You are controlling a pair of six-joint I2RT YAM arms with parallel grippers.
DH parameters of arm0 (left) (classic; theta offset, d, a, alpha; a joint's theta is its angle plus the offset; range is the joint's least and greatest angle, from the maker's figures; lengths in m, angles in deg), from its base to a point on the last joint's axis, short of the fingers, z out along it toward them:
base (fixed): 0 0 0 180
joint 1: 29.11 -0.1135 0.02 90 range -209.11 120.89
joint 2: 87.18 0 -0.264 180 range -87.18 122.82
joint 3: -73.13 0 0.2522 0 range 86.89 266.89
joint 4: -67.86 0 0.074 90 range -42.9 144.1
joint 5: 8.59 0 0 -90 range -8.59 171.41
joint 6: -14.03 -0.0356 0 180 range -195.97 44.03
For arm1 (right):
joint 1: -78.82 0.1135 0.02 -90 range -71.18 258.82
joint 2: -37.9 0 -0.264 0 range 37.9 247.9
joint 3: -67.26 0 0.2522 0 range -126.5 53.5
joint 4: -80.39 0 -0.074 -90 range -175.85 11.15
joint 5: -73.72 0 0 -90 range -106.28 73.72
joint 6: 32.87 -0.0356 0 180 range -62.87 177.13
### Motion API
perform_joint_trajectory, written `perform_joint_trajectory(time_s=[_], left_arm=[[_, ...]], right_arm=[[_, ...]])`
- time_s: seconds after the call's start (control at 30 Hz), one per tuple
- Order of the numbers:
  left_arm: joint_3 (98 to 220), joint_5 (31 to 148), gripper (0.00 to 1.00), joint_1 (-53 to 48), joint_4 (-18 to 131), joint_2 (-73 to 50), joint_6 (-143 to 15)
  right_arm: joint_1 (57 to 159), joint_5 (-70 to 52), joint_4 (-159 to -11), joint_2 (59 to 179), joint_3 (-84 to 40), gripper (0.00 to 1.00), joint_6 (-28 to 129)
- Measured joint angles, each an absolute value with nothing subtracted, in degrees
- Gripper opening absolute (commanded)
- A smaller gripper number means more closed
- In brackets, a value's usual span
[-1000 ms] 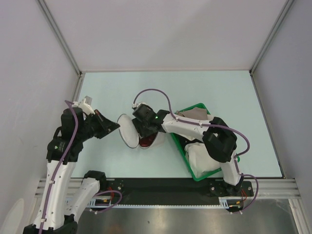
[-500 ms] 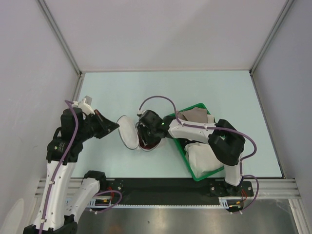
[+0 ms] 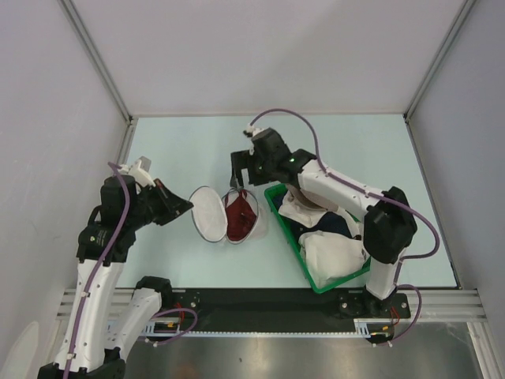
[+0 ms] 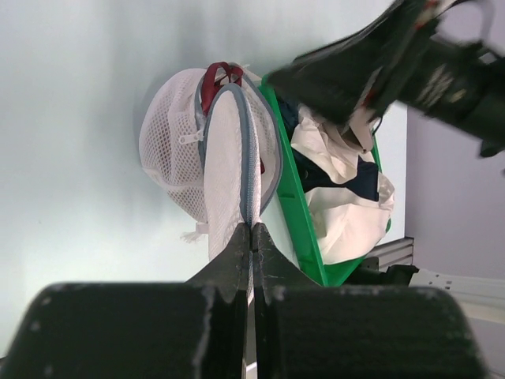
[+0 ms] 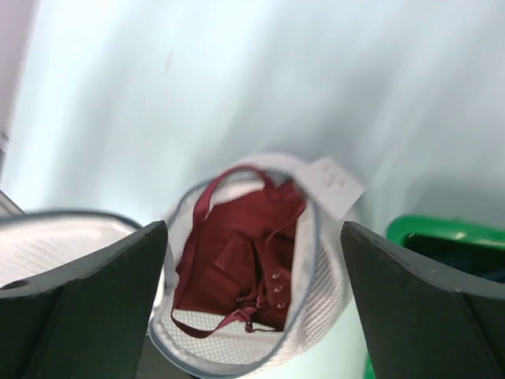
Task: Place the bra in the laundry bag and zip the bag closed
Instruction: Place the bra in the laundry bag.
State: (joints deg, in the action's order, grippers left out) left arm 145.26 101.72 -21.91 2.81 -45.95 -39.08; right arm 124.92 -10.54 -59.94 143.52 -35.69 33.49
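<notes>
The laundry bag point(image 3: 207, 213) lies open on the table, its white mesh lid standing up on the left. The maroon bra point(image 3: 239, 215) is bunched inside the lower half, a strap point(image 4: 217, 75) showing over the rim. My left gripper point(image 3: 178, 207) is shut on the lid's grey zipper rim point(image 4: 251, 189). My right gripper point(image 3: 239, 175) hangs open above the bag's far side with nothing between its fingers. From the right wrist, the bra point(image 5: 237, 268) with its hooks fills the mesh cup point(image 5: 316, 308), and a white tag point(image 5: 339, 181) sticks out. The left gripper point(image 4: 252, 229) pinches the rim.
A green plastic basket point(image 3: 278, 212) with white and navy garments point(image 3: 331, 249) stands right against the bag's right side. In the left wrist view, the basket point(image 4: 293, 189) sits just to the right of the bag. The right arm point(image 3: 339, 185) reaches over the basket.
My right gripper has opened wide, left the bra in the bag, and lifted away toward the far side. The left gripper keeps its hold on the lid.
</notes>
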Motion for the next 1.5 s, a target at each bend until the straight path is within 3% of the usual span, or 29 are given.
perform_joint_trajectory(time_s=[0.2,0.4,0.57,0.9,1.5], left_arm=[[144.85,101.77,0.00,-21.91,3.01,-45.55,-40.50],[144.83,102.49,0.00,-21.91,3.05,-45.20,-41.51],[144.74,102.60,0.00,-21.91,3.05,-45.29,-41.84],[146.29,90.49,0.00,-21.91,-2.41,-48.15,-41.60],[148.56,78.38,0.00,-21.91,-8.71,-53.62,-40.90]], right_arm=[[115.96,-3.59,-61.12,142.98,-38.33,1.00,33.45],[110.21,8.14,-62.45,152.02,-40.89,1.00,29.82],[110.23,11.07,-67.74,153.07,-32.73,0.99,22.74],[111.44,10.96,-84.94,147.50,-18.90,1.00,3.44],[120.44,-2.81,-93.36,142.95,-9.89,1.00,-19.05]])
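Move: The left gripper still pinches the edge of the bag lid, whose middle lies about 4 cm to its right, 2 cm ahead and 9 cm below; the bra in the laundry bag is some 12 cm right, 5 cm ahead and 18 cm below. From the empty right gripper, the bra lies about 6 cm back, 1 cm left and 12 cm below, the lid's middle 9 cm back and 9 cm left, and the green basket's middle 24 cm right and 8 cm back. Swing the open right gripper forward and right, away from the bra, then drop it and bring it back beside the bag's right side, ending about 5 cm lower than it began, rolled clockwise some 55 degrees with its fingers wide. Meanwhile keep the left pinch on the lid and, after a pause, draw it about 7 cm left and slightly back, turning the wrist counter-clockwise. ##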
